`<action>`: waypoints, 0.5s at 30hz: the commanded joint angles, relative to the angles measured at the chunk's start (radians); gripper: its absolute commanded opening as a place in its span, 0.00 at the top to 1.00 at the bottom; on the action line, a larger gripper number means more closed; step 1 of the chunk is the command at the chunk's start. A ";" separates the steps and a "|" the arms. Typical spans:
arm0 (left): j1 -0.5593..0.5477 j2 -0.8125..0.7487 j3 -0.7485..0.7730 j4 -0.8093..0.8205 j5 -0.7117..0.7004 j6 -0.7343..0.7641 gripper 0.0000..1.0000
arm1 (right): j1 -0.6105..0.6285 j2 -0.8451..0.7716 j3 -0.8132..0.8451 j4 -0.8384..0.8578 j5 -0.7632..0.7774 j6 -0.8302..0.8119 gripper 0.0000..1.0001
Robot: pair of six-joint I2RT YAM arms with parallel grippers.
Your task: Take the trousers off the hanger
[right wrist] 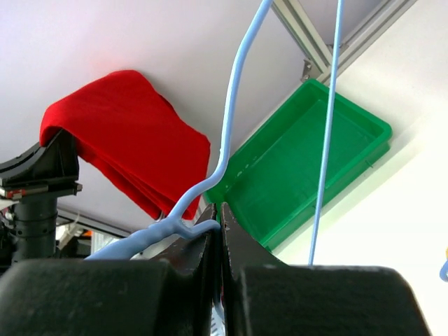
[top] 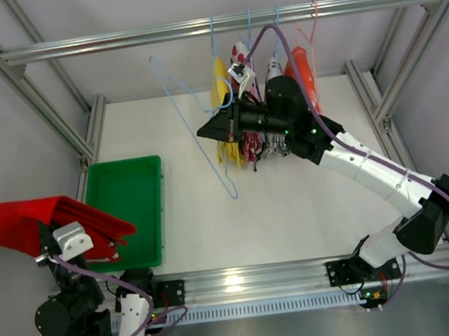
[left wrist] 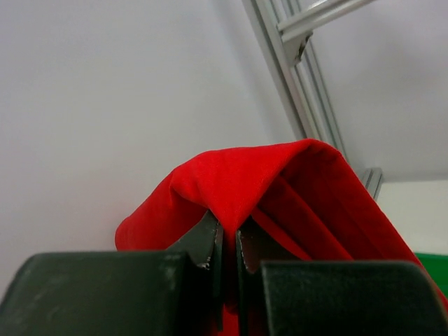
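The red trousers (top: 19, 220) hang folded over my left gripper (top: 53, 232) at the near left, above the table and beside the green tray. In the left wrist view the jaws (left wrist: 225, 227) are shut on a fold of this red cloth (left wrist: 280, 175). My right gripper (top: 206, 129) is shut on the neck of a bare light-blue hanger (top: 195, 123), which is swung out to the left under the rail. The right wrist view shows the hanger's wire (right wrist: 234, 119) running into the closed jaws (right wrist: 220, 210). Yellow trousers (top: 222, 95) hang from the rail just behind.
A green tray (top: 128, 211) lies on the table at the left, also seen as the green tray (right wrist: 315, 154). An aluminium rail (top: 113, 41) crosses the top and carries patterned garments (top: 255, 136) and an orange-red one (top: 303, 70). Frame posts stand on both sides.
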 commanded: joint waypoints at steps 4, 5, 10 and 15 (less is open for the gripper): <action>0.021 -0.028 0.064 -0.097 -0.004 0.056 1.00 | 0.018 -0.081 -0.037 -0.027 0.000 -0.077 1.00; 0.020 -0.028 0.064 -0.101 -0.002 0.075 1.00 | 0.018 -0.082 -0.042 -0.027 0.004 -0.077 1.00; 0.020 -0.022 0.068 -0.199 0.028 0.108 1.00 | 0.018 -0.093 -0.048 -0.030 0.012 -0.074 1.00; 0.020 -0.020 0.016 -0.299 0.085 0.151 1.00 | 0.006 -0.099 -0.057 -0.044 0.012 -0.085 1.00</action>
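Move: The left hand, with the red trousers pinched in its fingers and draped to both sides of them, has the green tray's middle about 15 cm ahead, 3 cm to its right and some 41 cm below. The blue hanger, already empty in the right hand, hangs roughly 16 cm ahead of the left hand, 32 cm to its right and about 4 cm lower. From the right hand, the tray lies some 31 cm left, straight level with it fore and aft, and 38 cm down. Keeping the red trousers pinched, the left hand sinks almost straight down by about 6 cm towards the green tray, while its upward-pointing fingers tip forward and down by nearly 20 degrees, bringing the cloth down with them. The right hand stays shut on the blue hanger and eases down, to its right and slightly back by only a centimetre or two, holding the hanger well clear of the lowering trousers. ##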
